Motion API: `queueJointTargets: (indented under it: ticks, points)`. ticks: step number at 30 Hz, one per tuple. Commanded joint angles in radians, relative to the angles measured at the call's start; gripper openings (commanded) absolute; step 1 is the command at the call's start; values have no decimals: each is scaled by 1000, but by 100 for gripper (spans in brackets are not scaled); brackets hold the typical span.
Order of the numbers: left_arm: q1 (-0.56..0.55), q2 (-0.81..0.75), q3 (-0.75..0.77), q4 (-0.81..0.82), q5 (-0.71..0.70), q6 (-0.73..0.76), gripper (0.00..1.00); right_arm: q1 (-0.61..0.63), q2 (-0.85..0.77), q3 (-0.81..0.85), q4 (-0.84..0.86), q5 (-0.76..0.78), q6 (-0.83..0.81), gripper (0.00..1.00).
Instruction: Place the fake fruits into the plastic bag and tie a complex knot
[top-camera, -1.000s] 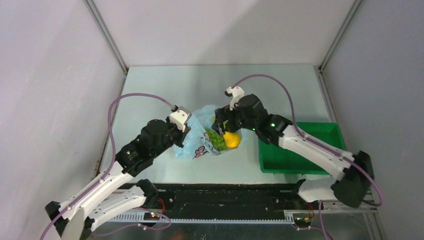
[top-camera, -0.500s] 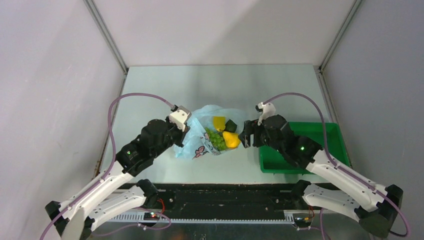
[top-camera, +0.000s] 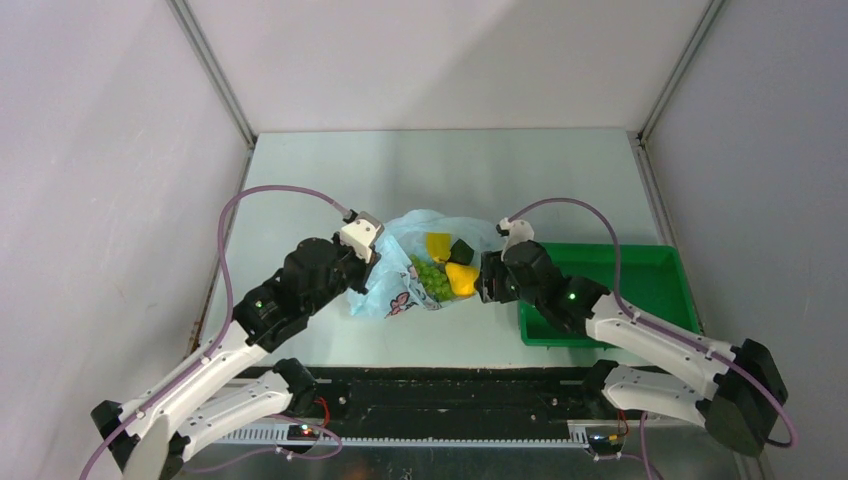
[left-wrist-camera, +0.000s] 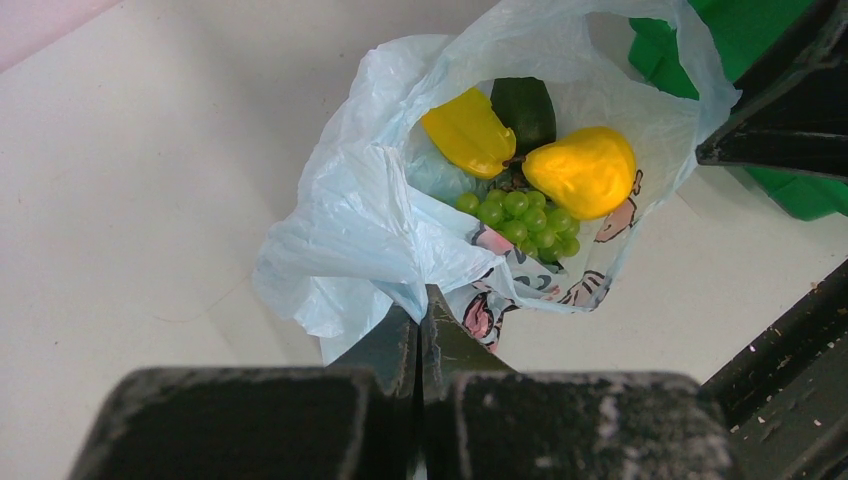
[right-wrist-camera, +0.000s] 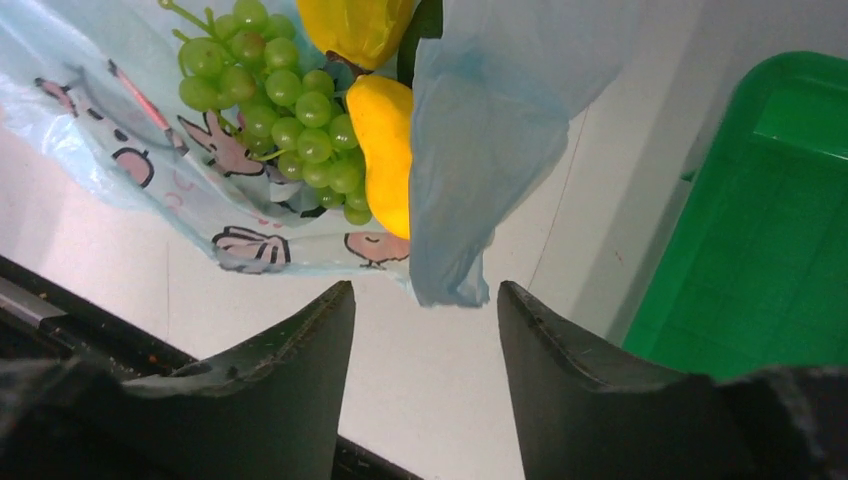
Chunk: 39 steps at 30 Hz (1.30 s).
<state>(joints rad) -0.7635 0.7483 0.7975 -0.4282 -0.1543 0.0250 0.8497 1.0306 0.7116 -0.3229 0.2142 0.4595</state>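
Observation:
The light-blue plastic bag (top-camera: 392, 282) lies open on the table with the fake fruits inside: green grapes (top-camera: 430, 278) and a yellow pear-like fruit (top-camera: 462, 280). The left wrist view shows the grapes (left-wrist-camera: 520, 215), the pear-like fruit (left-wrist-camera: 582, 170) and my left gripper (left-wrist-camera: 425, 300) shut on the bag's bunched edge (left-wrist-camera: 370, 210). My right gripper (right-wrist-camera: 425, 290) is open at the bag's right side. A loose flap of the bag (right-wrist-camera: 480, 140) hangs just beyond its fingertips, untouched. The grapes (right-wrist-camera: 280, 100) and pear-like fruit (right-wrist-camera: 385, 150) lie past it.
A second yellow fruit (top-camera: 437, 245) and a dark green piece (top-camera: 461, 248) also sit in the bag. A rigid green tray (top-camera: 640, 265) stands right of the bag, under my right arm. Grey walls close in the table on three sides.
My right gripper has drawn back from over the bag's mouth to its right side, lower and nearer, and its jaws have narrowed. My left gripper has kept its hold without moving.

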Motion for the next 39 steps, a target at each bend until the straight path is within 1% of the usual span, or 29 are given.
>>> queueJointTargets:
  ticks: [1,2,3,4,6,7,8,11,12,14,15,17,19,23,25,27,28,29,30,31,32,33,34,36,38,39]
  points:
    - [2,0,9,27,-6,-7,0,6,52,-4,119,31,-20,52]
    - [1,1,7,28,-6,-7,0,6,56,-3,122,33,-26,49]
    - [2,1,8,29,-10,-7,0,5,58,6,120,44,-42,41]
    - [1,1,9,29,-11,-7,0,4,56,15,115,51,-55,36]
    - [4,4,15,34,-6,-6,0,-2,42,95,65,80,-108,15]
    - [8,8,31,35,-6,-7,0,-8,28,129,48,100,-157,9]
    - [10,11,46,32,-2,-10,0,-11,20,198,16,113,-182,1]
    - [33,37,162,-12,25,-17,0,-12,-30,344,-11,147,-300,0]
    - [40,52,188,-21,34,-17,0,-11,-51,402,-9,145,-316,0]
    - [68,87,275,-61,71,-43,0,-12,-80,459,12,125,-339,0]
    - [90,104,339,-105,82,-53,0,-12,-89,468,22,103,-343,0]
    - [118,149,413,-159,92,-68,0,-13,-106,476,43,88,-334,0]
    - [141,182,470,-194,115,-79,0,-13,-104,477,28,94,-314,0]
    - [170,250,550,-238,146,-102,0,-10,-96,432,1,106,-272,0]
    - [178,274,558,-227,147,-110,3,-7,-103,390,8,99,-249,0]
    - [187,289,554,-205,167,-112,13,-4,-112,349,21,100,-222,0]
    - [189,296,552,-194,162,-112,25,-3,-116,325,35,101,-203,0]
    - [191,298,552,-191,144,-110,33,-1,-117,304,42,102,-193,0]
    - [191,297,551,-189,133,-108,48,2,-117,296,53,108,-175,0]
    - [191,284,550,-190,116,-108,55,6,-114,287,61,112,-168,0]
    - [191,273,546,-187,109,-108,66,7,-111,285,61,122,-158,0]
    - [191,243,542,-185,96,-109,70,11,-106,283,63,128,-154,0]
    - [191,226,523,-178,89,-114,78,12,-104,283,64,137,-149,0]
    - [190,161,487,-165,77,-127,91,13,-96,282,70,148,-147,0]
    - [189,84,442,-160,85,-148,96,15,-90,282,74,166,-145,0]
    - [189,30,421,-157,110,-156,96,15,-88,282,75,173,-144,0]
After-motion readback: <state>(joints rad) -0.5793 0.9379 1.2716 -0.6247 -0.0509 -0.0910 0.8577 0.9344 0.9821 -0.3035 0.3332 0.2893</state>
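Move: Just ahead of the right hand's open fingers, some 2 cm forward, 1 cm left and 2 cm below, hangs the bag's right rim. The yellow pear sits about 4 cm ahead, 5 cm left and 8 cm down; the green grapes lie as far ahead and as low, but 11 cm left. From the left hand, still pinching the opposite rim, that right rim is roughly 23 cm right, 2 cm ahead and 8 cm lower. Closing on the bag's right rim after easing down about 1 cm, the right hand pinches it and whips it up some 25 cm, fingertips tilting up, then sinks about 10 cm, keeping its hold. The left hand lifts its rim about 12 cm with it and a little forward, dips slightly, then opens wide and starts back up, letting go. ##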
